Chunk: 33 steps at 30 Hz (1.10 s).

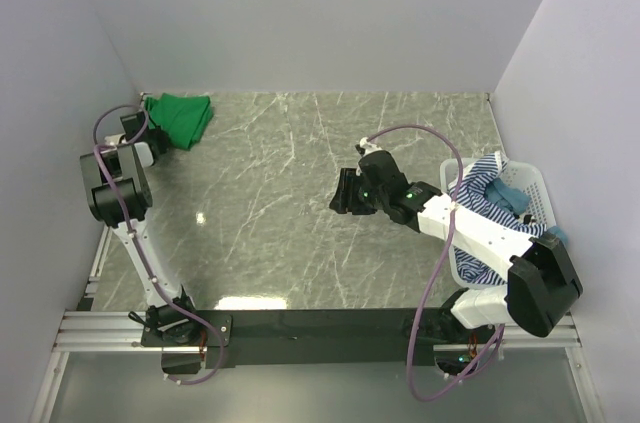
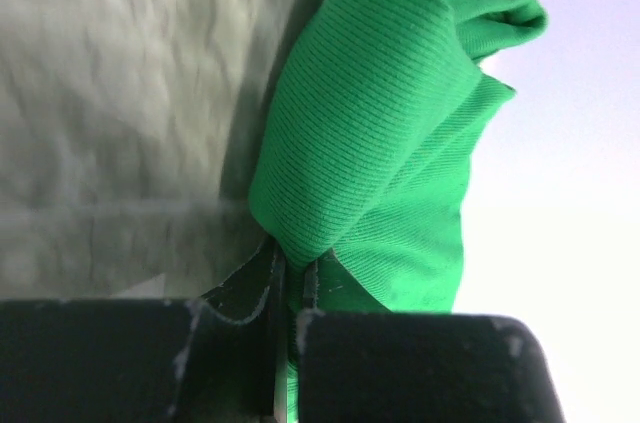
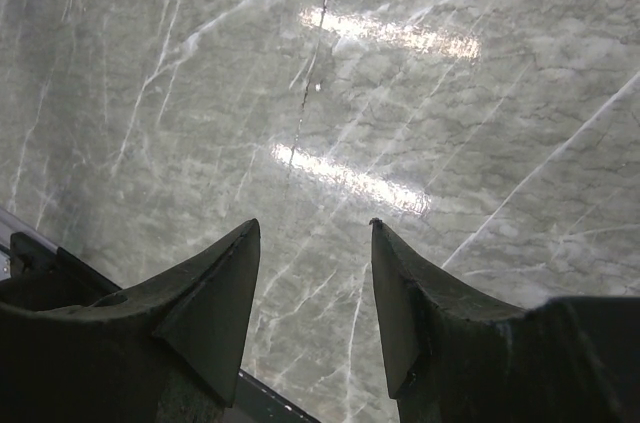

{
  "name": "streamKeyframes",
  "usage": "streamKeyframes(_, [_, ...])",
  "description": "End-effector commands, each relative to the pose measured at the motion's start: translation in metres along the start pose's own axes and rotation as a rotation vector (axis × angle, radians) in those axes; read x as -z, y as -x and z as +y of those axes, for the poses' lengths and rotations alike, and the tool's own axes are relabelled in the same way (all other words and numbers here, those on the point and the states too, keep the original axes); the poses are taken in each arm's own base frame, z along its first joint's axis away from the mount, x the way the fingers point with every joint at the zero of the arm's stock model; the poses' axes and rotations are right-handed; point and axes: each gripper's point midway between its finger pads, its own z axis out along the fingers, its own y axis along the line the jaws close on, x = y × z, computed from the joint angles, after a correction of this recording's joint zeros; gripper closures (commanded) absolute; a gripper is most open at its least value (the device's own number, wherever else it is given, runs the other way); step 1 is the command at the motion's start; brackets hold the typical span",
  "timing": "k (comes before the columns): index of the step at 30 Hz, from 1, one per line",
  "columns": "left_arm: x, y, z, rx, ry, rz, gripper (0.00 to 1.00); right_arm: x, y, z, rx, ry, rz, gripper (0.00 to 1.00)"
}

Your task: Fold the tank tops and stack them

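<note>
A bright green tank top (image 1: 180,118) lies bunched at the table's far left corner. My left gripper (image 1: 152,131) is shut on an edge of it; in the left wrist view the ribbed green cloth (image 2: 370,133) is pinched between the nearly closed fingers of my left gripper (image 2: 293,273). My right gripper (image 1: 342,193) hovers open over bare marble near the table's middle, and the right wrist view shows my right gripper (image 3: 315,228) with nothing between its fingers. A navy-and-white striped tank top (image 1: 478,188) and a teal blue one (image 1: 512,193) lie in the basket at right.
The white slatted basket (image 1: 535,185) stands at the right edge under my right arm. White walls close the table on the left, back and right. The green-grey marble tabletop (image 1: 280,163) stretches between the arms.
</note>
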Motion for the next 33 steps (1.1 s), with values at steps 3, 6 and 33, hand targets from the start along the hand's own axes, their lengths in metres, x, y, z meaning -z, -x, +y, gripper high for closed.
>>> streamKeyframes(3, [-0.011, 0.026, -0.019, 0.098, -0.117, -0.095, 0.99, 0.001, 0.012, 0.009, 0.031, 0.037, -0.026, 0.44])
streamKeyframes(6, [-0.013, 0.024, -0.024, 0.140, -0.171, -0.091, 0.99, 0.001, 0.011, 0.011, 0.041, 0.059, -0.026, 0.44])
streamKeyframes(33, [0.084, 0.017, -0.085, -0.287, -0.244, -0.171, 0.25, 0.012, 0.024, 0.020, 0.073, 0.118, -0.080, 0.40])
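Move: At the left hand's fingertips, still pinching its near-left edge, is the folded green tank top; its middle lies about 6 cm ahead, 7 cm to the right and roughly a centimetre lower. The table's far-left corner is some 14 cm ahead and 3 cm to the left of this hand, also just below fingertip height. From the idle right hand, the tank top is about 35 cm ahead, 47 cm left and 12 cm down. Easing the pinched edge of the tank top about 2 cm forward and 2 cm left, deeper into the corner, the left hand then spreads its fingers wide and lets go. It rises straight off the cloth by roughly 11 cm, slowly at first and then quickly, slipping back a couple of centimetres as its left side rolls up nearly 20 degrees. ##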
